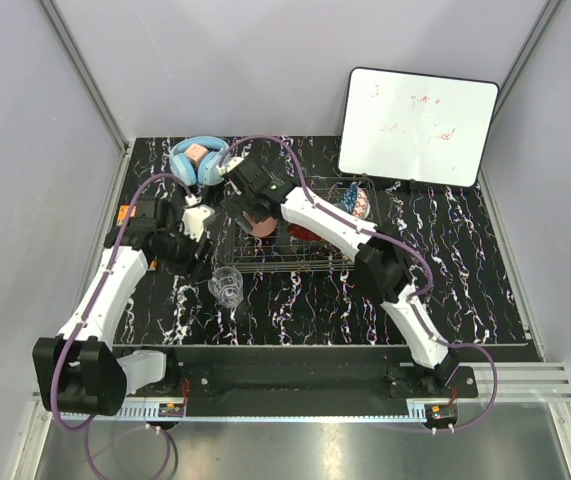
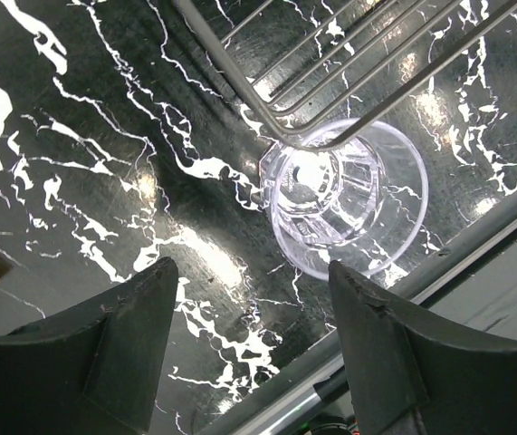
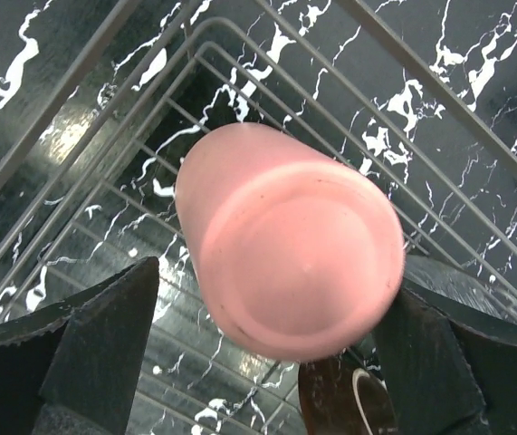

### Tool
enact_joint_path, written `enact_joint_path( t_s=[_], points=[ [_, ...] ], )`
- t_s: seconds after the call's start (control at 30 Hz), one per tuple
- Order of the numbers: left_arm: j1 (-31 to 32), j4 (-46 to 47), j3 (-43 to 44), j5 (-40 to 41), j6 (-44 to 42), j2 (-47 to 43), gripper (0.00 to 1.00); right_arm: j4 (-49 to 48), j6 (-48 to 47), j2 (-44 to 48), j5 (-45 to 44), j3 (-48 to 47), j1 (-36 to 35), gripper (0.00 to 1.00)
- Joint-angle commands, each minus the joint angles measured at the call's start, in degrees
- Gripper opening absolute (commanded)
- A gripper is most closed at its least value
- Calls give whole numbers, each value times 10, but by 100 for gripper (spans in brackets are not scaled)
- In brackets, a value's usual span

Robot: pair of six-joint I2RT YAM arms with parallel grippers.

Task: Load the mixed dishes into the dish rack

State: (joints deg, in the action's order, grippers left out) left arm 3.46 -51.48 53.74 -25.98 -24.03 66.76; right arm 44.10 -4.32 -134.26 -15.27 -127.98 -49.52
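The grey wire dish rack [image 1: 310, 255] stands mid-table. A salmon-pink cup [image 1: 263, 224] stands upside down and tilted at the rack's left end, its base filling the right wrist view [image 3: 299, 258]. My right gripper [image 1: 253, 212] straddles the cup with its jaws wide open [image 3: 276, 281]; a narrow gap shows at the left finger [image 3: 104, 344]. A blue patterned bowl [image 1: 357, 200] and a red plate [image 1: 305, 232] sit in the rack. The clear tumbler [image 1: 227, 285] stands on the table by the rack's near-left corner [image 2: 344, 195]. My left gripper [image 1: 203, 268] is open and empty just short of it [image 2: 251, 272]. I cannot pick out the cream bowl.
Blue headphones [image 1: 198, 160] lie at the back left behind the rack. A white whiteboard [image 1: 417, 125] leans at the back right. A rack corner wire [image 2: 276, 136] runs just above the tumbler. The table's metal front edge [image 2: 475, 245] lies close beside the tumbler.
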Motion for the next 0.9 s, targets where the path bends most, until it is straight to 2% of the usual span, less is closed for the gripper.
enact_joint_path(
  t_s=[0.0,0.17,0.4,0.53,0.67,0.73,0.77,0.83,0.87],
  points=[
    [25,33,-7,21,-11,14,69,-9,5,76,12,7,-7,100],
    [44,41,-8,29,-12,19,68,-10,8,98,2,5,-7,100],
    [70,63,-34,60,-18,21,65,-19,27,194,-6,13,-6,100],
    [90,87,-53,83,-19,26,64,-57,39,265,-5,91,-7,100],
    [100,103,-66,90,-23,35,62,-158,61,357,-5,213,-7,100],
    [103,110,-69,92,-24,48,51,-181,68,403,-14,273,-7,100],
    [104,109,-69,91,-28,54,39,-194,76,414,-17,287,-6,100],
    [107,108,-67,92,-29,69,26,-204,86,442,-18,323,-6,100],
    [107,109,-66,94,-30,72,14,-212,94,451,-18,332,-6,100]
  ],
)
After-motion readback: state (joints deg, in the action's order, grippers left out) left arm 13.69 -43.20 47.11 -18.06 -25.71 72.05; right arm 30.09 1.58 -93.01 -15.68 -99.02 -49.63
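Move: The clear cup I'm going for sits some 5 cm to the right of my left hand, about level fore and aft, its middle roughly 9 cm below. The rack's near-left corner is about 3 cm ahead and 6 cm right of that hand. The pink cup is just under my open right hand, about 3 cm down and 1 cm farther out; from that same hand, the clear cup lies about 16 cm back and 8 cm left. I lower my left hand about 5 cm beside the rack corner onto the near side of the clear cup, easing a little to the right, and near the bottom start closing my fingers over its rim. Meanwhile my right hand, already open, rises clear of the pink cup by some 20 cm, then also swings back and right, tilting its fingers up towards forward-left. ##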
